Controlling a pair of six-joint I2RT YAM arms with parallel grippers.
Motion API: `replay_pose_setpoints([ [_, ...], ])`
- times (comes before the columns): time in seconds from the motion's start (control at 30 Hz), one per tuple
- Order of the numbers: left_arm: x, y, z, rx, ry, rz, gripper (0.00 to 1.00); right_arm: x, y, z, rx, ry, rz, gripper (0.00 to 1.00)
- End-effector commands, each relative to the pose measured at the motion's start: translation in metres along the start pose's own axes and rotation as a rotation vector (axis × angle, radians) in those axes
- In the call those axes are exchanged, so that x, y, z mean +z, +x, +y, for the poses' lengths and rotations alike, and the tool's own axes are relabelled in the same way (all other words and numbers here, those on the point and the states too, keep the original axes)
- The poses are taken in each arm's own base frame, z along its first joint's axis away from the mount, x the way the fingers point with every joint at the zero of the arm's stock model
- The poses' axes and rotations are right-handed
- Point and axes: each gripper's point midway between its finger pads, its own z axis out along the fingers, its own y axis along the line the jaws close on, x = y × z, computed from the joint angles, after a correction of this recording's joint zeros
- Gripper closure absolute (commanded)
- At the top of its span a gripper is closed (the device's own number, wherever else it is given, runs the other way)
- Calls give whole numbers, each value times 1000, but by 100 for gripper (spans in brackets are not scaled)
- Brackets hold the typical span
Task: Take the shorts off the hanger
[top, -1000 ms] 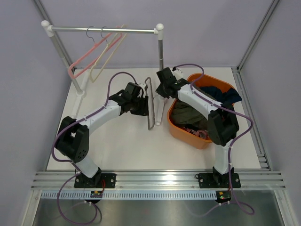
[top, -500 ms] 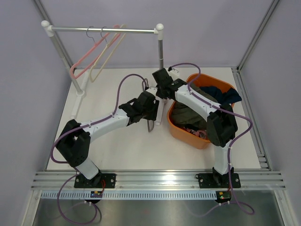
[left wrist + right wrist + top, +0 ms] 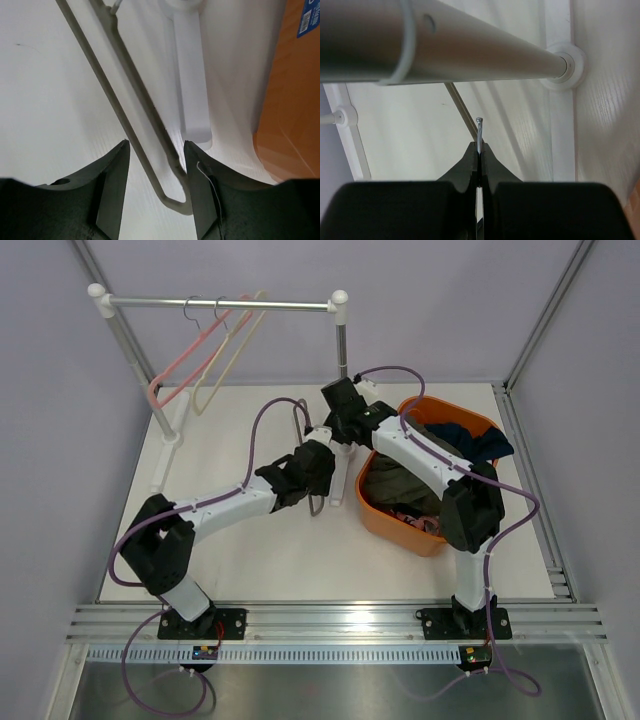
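The shorts lie in the orange basket (image 3: pixel 400 532) at the right: olive green (image 3: pixel 392 480), dark navy (image 3: pixel 485 443) and pink patterned (image 3: pixel 412 516). A bare grey hanger (image 3: pixel 316 505) is between my arms. My right gripper (image 3: pixel 334 414) is shut on the hanger's metal hook (image 3: pixel 479 131) and holds that end up near the rack post. My left gripper (image 3: pixel 312 466) is open, its jaws astride the hanger's lower corner (image 3: pixel 176 204). The hanger bar touches the right finger (image 3: pixel 200 180).
A clothes rack (image 3: pixel 225 304) stands at the back with a pink hanger (image 3: pixel 180 365) and a cream hanger (image 3: pixel 225 365) on its rail. Its right post (image 3: pixel 470 50) and white foot (image 3: pixel 192 90) are close to both grippers. The basket wall (image 3: pixel 295 100) is just to the right.
My left gripper has stayed at the hanger's lower end. My right gripper has moved up and left with the hook, lifting that end of the hanger.
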Motion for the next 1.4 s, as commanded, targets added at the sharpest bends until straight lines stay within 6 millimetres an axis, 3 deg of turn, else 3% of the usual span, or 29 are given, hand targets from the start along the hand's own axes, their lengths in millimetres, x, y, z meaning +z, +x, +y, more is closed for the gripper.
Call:
replay_pose_setpoints([
  [0.0, 0, -15, 0, -11, -23, -87, 49, -35, -18, 34, 0, -100, -32, 100],
  [0.3, -3, -23, -2, 28, -51, -124, 49, -44, -17, 44, -30, -111, -37, 100],
  [0.77, -8, -16, 4, 114, -135, -134, 52, -57, -14, 51, -79, -151, -9, 100],
  [0.87, -12, -20, 6, 123, -163, -145, 57, -60, -16, 50, -81, -150, -14, 100],
  [1.0, -17, -21, 12, 155, -222, -142, 79, -62, -16, 50, -77, -153, -14, 100],
  [1.13, -23, -23, 16, 159, -240, -145, 92, -63, -17, 50, -81, -155, -19, 100],
  [1.37, -38, -29, 27, 155, -272, -162, 100, -65, -18, 51, -105, -163, -22, 99],
])
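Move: The near arm of the olive hanger runs between the left hand's half-open fingers, about 1 cm ahead, 1 cm to the left and 1 cm below the left hand point. The rack's right post stands some 13 cm ahead and 6 cm right of that hand; the orange basket is about 25 cm to its right and 4 cm ahead. From the right hand, which holds the hook, that hanger arm is roughly 10 cm back, 3 cm left and 7 cm down. Up, left and back, about 3 cm in all, the right hand lifts the hanger by its hook, fingers still shut on it, then holds there. The left hand meanwhile stays almost in place, rolling its left side up some 15 degrees and tipping its fingers up slightly, then shuts them on the hanger's near arm as it shifts about 3 cm left. ##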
